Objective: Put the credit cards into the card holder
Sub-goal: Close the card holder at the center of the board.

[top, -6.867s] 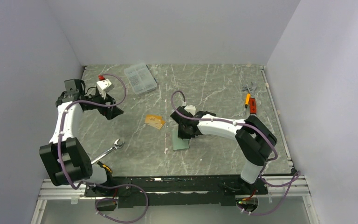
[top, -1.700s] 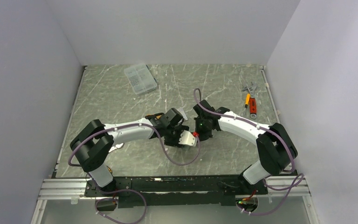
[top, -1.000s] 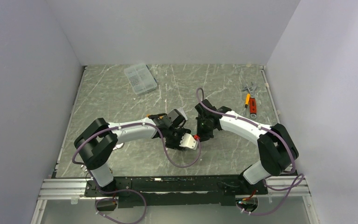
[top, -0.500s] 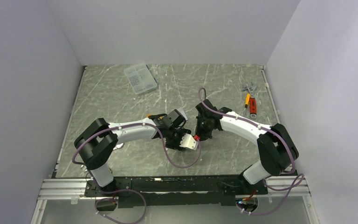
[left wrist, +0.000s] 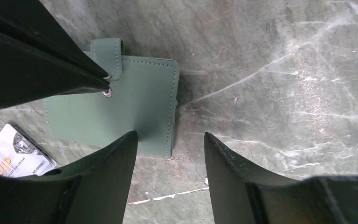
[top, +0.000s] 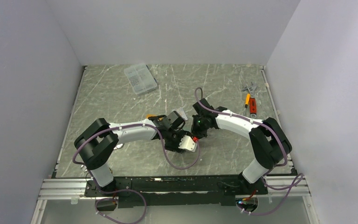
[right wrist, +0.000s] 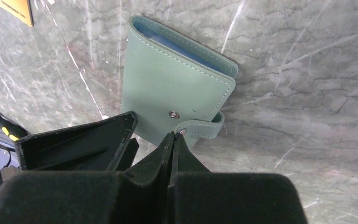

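The card holder (right wrist: 177, 88), a grey-green folded wallet with light blue showing inside its top edge, lies flat on the marble table. My right gripper (right wrist: 173, 135) is shut, its tips pinching the end of the snap tab (right wrist: 200, 128). In the left wrist view my left gripper (left wrist: 170, 140) stands open low over the table, astride the card holder's (left wrist: 140, 102) right edge. The silvery-white credit card (left wrist: 18, 156) lies beside the holder. An orange-gold credit card (right wrist: 16, 9) lies farther off. In the top view both arms hide the holder.
A clear compartment box (top: 140, 78) sits at the back left. Orange-handled pliers (top: 250, 100) lie at the back right. A yellow-and-black tool handle (right wrist: 2, 126) shows at the right wrist view's left edge. Side walls enclose the table.
My right gripper has closed onto the snap tab, and its arm has shifted slightly left. The left gripper has moved across and down over the holder, still open but narrower.
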Tool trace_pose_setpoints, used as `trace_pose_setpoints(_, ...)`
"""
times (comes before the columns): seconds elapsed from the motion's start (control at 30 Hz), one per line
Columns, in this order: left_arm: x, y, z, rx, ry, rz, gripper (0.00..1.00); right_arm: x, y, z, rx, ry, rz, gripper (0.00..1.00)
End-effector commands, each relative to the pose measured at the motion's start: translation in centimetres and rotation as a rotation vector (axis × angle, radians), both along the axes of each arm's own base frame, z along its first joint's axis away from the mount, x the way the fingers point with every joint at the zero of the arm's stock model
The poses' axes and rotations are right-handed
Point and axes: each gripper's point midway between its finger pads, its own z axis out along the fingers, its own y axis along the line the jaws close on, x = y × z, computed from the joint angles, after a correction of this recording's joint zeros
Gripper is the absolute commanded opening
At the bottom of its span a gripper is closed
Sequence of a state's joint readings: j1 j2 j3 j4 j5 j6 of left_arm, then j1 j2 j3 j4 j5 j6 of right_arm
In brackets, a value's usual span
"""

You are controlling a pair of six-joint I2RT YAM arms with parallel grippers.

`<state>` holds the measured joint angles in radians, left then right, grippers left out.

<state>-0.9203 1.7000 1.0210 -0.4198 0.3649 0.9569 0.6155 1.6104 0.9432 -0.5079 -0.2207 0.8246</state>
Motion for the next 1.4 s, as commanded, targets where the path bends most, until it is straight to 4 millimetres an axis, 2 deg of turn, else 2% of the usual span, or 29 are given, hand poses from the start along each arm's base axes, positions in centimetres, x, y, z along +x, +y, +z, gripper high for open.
trace_pose_setpoints(0.0,-0.5,-0.7,0.1,-0.030,0.009,-0.044,0.60,2.0,1.5,1.7,0.065,-0.056,-0.021,0.00)
trace_pose_setpoints(0.2,-0.4,-0.9,0.0,-0.028,0.009,-0.048,0.59,2.2,1.9,1.7,0.084,-0.056,-0.024,0.00)
trace_pose_setpoints(0.4,-0.4,-0.8,0.0,-0.025,0.009,-0.049,0.60,1.8,2.0,0.8,0.079,-0.024,-0.010,0.00)
trace_pose_setpoints(0.63,-0.3,-0.9,0.2,-0.027,0.006,-0.047,0.60,1.3,1.1,-0.6,0.018,0.014,-0.012,0.00)
trace_pose_setpoints(1.03,0.9,-0.8,2.3,-0.051,-0.007,-0.017,0.63,2.0,0.5,-1.1,-0.019,0.002,-0.033,0.00)
trace_pose_setpoints(1.2,2.1,-0.2,4.1,-0.077,0.031,0.031,0.66,1.9,0.3,-1.9,-0.031,0.017,-0.037,0.00)
trace_pose_setpoints(1.23,2.4,-0.1,4.4,-0.082,0.033,0.044,0.76,1.8,0.2,-2.2,-0.036,0.020,-0.039,0.00)
trace_pose_setpoints(1.27,2.7,0.2,4.7,-0.083,0.030,0.051,0.97,1.8,0.2,-2.3,-0.038,0.021,-0.040,0.00)
trace_pose_setpoints(1.37,3.4,0.9,5.5,-0.095,0.001,0.067,0.99,1.8,-0.1,-2.7,-0.052,0.027,-0.045,0.00)
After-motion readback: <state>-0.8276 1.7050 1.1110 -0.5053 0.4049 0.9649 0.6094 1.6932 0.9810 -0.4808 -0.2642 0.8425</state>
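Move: Just ahead of the closed right fingertips, which are already on the strap tab's end, the green card holder's middle lies about 2 cm forward and 2 cm left, 1 cm below. From the left hand it is some 4 cm ahead and 4 cm right, 1 cm lower. The white card lies 11 cm forward and 3 cm left of the holder's middle; the orange cards, about 9 cm forward and 14 cm left of it. Pushing the strap tab towards the snap stud, the closed right fingers edge about 1 cm left and slightly forward, then sink 1 cm onto the tab and keep bearing down. The left hand steadies the holder with one fingertip, then lifts off, going 3 cm forward, 2 cm up and slightly left as its fingers spread wide. ##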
